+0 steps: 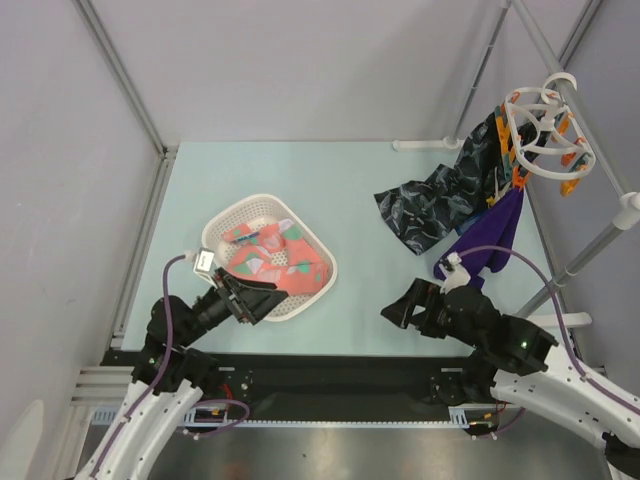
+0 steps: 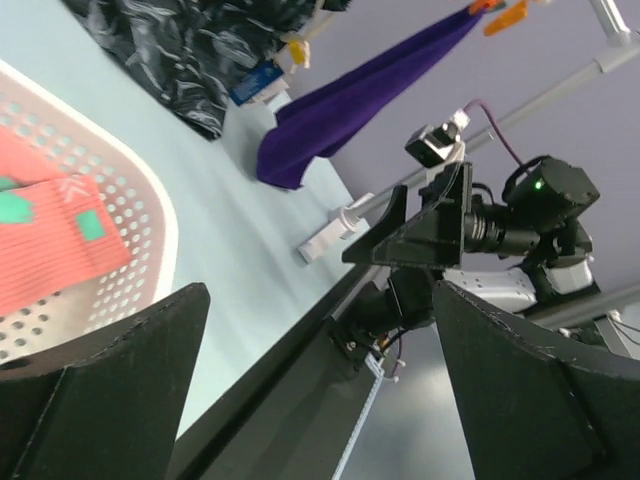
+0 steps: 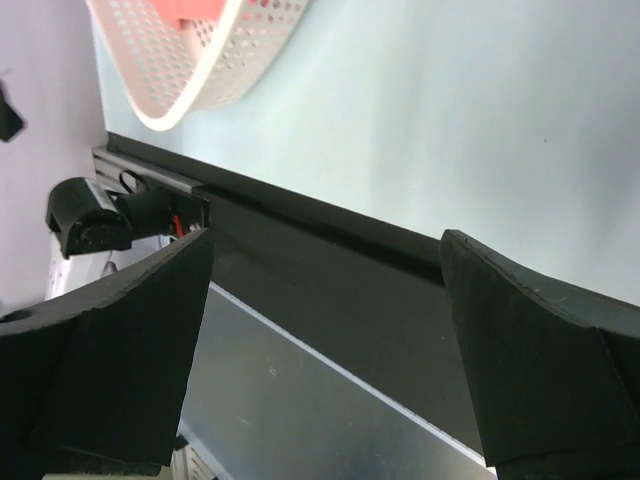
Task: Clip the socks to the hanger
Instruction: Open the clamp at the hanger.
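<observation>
The salmon-pink socks [image 1: 270, 262] with white and green patches lie heaped in a white perforated basket [image 1: 262, 198] at the left middle of the table. One sock [image 2: 50, 245] and the basket rim [image 2: 160, 225] show in the left wrist view. The white ring hanger [image 1: 545, 135] with orange pegs hangs from a rail at the far right. My left gripper [image 1: 266, 302] [image 2: 320, 300] is open and empty at the basket's near edge. My right gripper [image 1: 396, 310] [image 3: 327, 240] is open and empty, low over the table's near edge. The basket [image 3: 200, 90] shows at the top of the right wrist view.
A dark navy patterned cloth [image 1: 440, 195] and a purple garment [image 1: 490, 240] hang from the hanger down onto the table at the right. A white rack pole [image 1: 580, 255] slants along the right side. A black rail [image 1: 330, 365] runs along the near edge.
</observation>
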Controlling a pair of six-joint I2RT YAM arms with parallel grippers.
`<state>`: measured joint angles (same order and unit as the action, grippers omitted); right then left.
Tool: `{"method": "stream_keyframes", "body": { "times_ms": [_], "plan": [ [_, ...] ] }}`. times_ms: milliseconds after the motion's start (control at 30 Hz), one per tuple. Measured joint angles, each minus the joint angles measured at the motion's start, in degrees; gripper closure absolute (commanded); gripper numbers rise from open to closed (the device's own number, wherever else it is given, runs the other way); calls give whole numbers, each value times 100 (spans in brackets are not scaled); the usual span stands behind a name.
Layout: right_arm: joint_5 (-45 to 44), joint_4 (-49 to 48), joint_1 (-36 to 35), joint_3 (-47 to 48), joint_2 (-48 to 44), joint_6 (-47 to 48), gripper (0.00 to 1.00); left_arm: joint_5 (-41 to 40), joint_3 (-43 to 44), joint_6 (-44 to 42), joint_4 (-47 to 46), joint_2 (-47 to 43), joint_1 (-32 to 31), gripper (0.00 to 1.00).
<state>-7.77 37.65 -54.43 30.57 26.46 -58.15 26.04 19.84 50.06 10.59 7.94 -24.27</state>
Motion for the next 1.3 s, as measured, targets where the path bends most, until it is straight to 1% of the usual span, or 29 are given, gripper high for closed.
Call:
{"method": "stream_keyframes", "body": {
  "times_ms": [33,100,233,300,367,433,533,567,633,733,767,800,867,967,1067,1200,1300],
  "plan": [
    [-76,153,2,116,-15,39,0,87,-85,57,-186,39,0,0],
    [-146,278,0,297,-114,101,0,247,-192,125,-542,197,0,5],
    [-146,404,0,573,-531,101,0,431,-146,133,-1255,811,-9,9],
    [-157,470,2,651,-774,129,0,380,-35,61,-1563,1329,-173,8],
    [-278,695,2,885,-879,153,0,179,229,-111,-1775,1976,-599,8],
    [-472,999,2,1316,-817,214,0,-68,579,-334,-1919,2566,-1141,8],
    [-837,1530,2,2216,-457,420,6,-472,1252,-776,-2334,3609,-1915,10],
    [-927,1644,2,2455,-343,476,9,-564,1491,-929,-2551,4009,-2098,13],
    [-1172,1871,2,3008,-55,662,12,-699,1976,-1228,-2977,4804,-2358,16],
    [-1552,2146,2,3646,225,944,23,-789,2750,-1733,-3501,5934,-2632,21],
    [-1700,2227,2,3860,313,1051,28,-782,3036,-1919,-3620,6304,-2723,23],
    [-1832,2295,2,4079,404,1178,30,-765,3346,-2090,-3744,6636,-2798,25],
    [-2114,2356,2,4553,625,1394,31,-669,3982,-2358,-3987,7252,-2898,29],
    [-2570,2509,2,5145,1012,1694,33,-566,4625,-2546,-4336,7812,-2951,29],
    [-3220,2675,2,5630,1582,1947,33,-542,4996,-2608,-4599,8096,-2951,30],
    [-4046,2924,2,5761,2249,2227,31,-754,5117,-2732,-4750,8179,-2951,29],
    [-4492,2970,2,5705,2649,2387,31,-1093,5060,-3010,-4815,8159,-2951,29]
  ]
}}
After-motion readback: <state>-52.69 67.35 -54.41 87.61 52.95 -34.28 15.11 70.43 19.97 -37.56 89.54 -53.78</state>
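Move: The hanger hangs high on the right: from the right hand about 25 cm ahead, 22 cm to the right and 28 cm up; from the left hand some 23 cm ahead, 49 cm right and 20 cm up. Below it the purple sock's middle is roughly 15 cm ahead of the right hand, 16 cm right and 8 cm higher. The black sock's middle is about 24 cm ahead of the right hand and 10 cm right, near its height. Towards the hanger, left hand sweeps some 25 cm right and up; right hand rises about 20 cm, both narrowing. ##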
